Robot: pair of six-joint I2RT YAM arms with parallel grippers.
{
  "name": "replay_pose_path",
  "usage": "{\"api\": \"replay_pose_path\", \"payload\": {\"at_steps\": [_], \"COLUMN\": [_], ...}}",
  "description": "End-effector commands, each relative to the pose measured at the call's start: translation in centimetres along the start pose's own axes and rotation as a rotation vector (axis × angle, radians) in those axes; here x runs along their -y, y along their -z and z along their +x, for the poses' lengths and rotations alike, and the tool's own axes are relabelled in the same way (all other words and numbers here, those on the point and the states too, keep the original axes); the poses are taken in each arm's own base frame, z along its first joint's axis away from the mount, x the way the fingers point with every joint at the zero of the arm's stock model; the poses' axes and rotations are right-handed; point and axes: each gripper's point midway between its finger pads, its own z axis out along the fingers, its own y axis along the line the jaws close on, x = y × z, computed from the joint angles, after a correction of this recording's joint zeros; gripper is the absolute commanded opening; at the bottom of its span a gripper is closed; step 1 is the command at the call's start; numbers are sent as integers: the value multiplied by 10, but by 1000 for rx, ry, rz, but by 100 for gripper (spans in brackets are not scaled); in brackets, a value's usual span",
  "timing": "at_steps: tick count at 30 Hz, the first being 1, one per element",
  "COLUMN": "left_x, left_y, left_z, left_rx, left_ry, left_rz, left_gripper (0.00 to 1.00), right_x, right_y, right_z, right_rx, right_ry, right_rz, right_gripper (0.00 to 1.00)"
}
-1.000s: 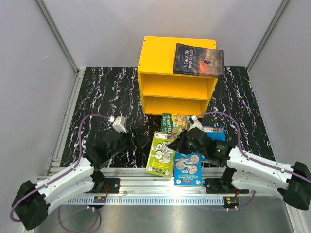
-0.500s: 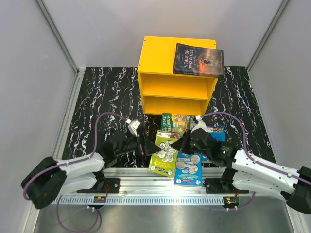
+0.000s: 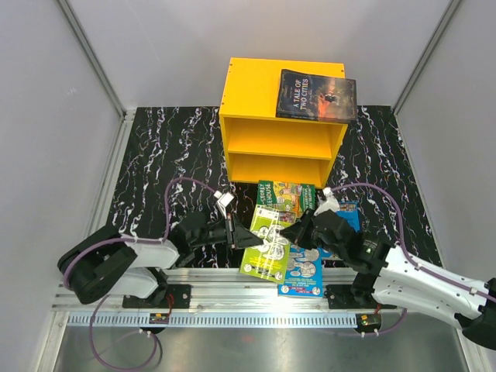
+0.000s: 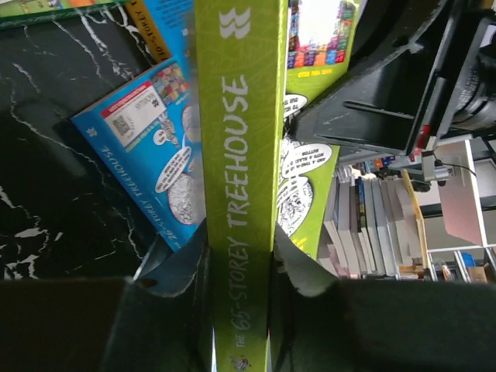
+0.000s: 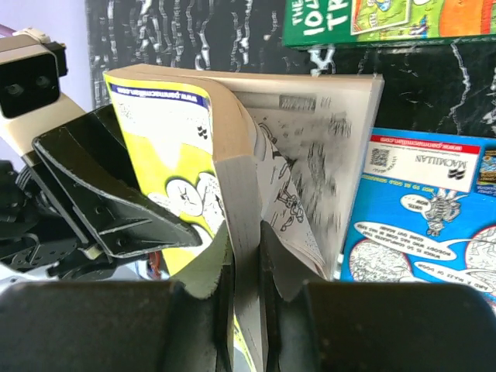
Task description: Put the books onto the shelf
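The yellow shelf (image 3: 256,93) stands at the back with the dark book (image 3: 316,95) lying on its top. A lime green book (image 3: 267,242) is tilted up off the mat between both grippers. My left gripper (image 4: 239,256) is shut on its spine (image 4: 236,155), and in the top view it (image 3: 249,235) is at the book's left side. My right gripper (image 5: 246,256) is shut on the book's page edge (image 5: 240,186), and some pages splay open. A dark green book (image 3: 285,195) lies flat in front of the shelf. One blue book (image 3: 304,271) lies near the front edge.
A second blue book (image 3: 345,209) lies partly under the right arm. The marbled black mat (image 3: 170,155) covers the table. A metal rail (image 3: 232,318) runs along the near edge. Grey walls close in both sides.
The left arm has swung right to the lime green book and its jaws have closed on the spine. The right gripper has held the book tilted up off the mat.
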Motion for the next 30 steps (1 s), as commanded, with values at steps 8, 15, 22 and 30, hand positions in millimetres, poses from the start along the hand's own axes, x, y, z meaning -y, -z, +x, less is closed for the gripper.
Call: {"api": "replay_pose_path", "payload": {"at_steps": [8, 15, 22, 30], "left_x": [57, 80, 110, 159], "left_y": [15, 36, 14, -22], "left_z": [-89, -134, -166, -172], "left_rx": [139, 225, 302, 432], "left_ry": [-581, -894, -1335, -1743], "left_rz": [-470, -804, -1127, -1243], "left_gripper": [0, 0, 0, 0], "right_x": [11, 30, 44, 55], "right_y": [30, 64, 89, 102], "right_z": [-25, -48, -54, -55], "right_rx": [124, 225, 278, 298], "right_ry": [-31, -36, -69, -83], "right_rz": [22, 70, 37, 28], "right_gripper": [93, 95, 95, 97]}}
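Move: Both hands hold the green 65-Storey book, the left already gripping its spine. From the left hand the shelf's open front is about 22 cm ahead, 9 cm right and 5 cm higher; the 104-Storey book lies 17 cm ahead, 11 cm right and 12 cm below. From the right hand the right blue book is some 18 cm right, 4 cm ahead and 14 cm below, and the near blue book 6 cm right, 8 cm back, equally low. Up first, then forward, the left hand carries the green book towards the shelf, rising about 12 cm and advancing 9 cm, easing right at the end; its wrist swings over 100 degrees, from fingers pointing right to fingers pointing forward, keeping its pinch on the spine. The right opens wide, lets go of the book and draws off right by some 11 cm, rising slightly. ##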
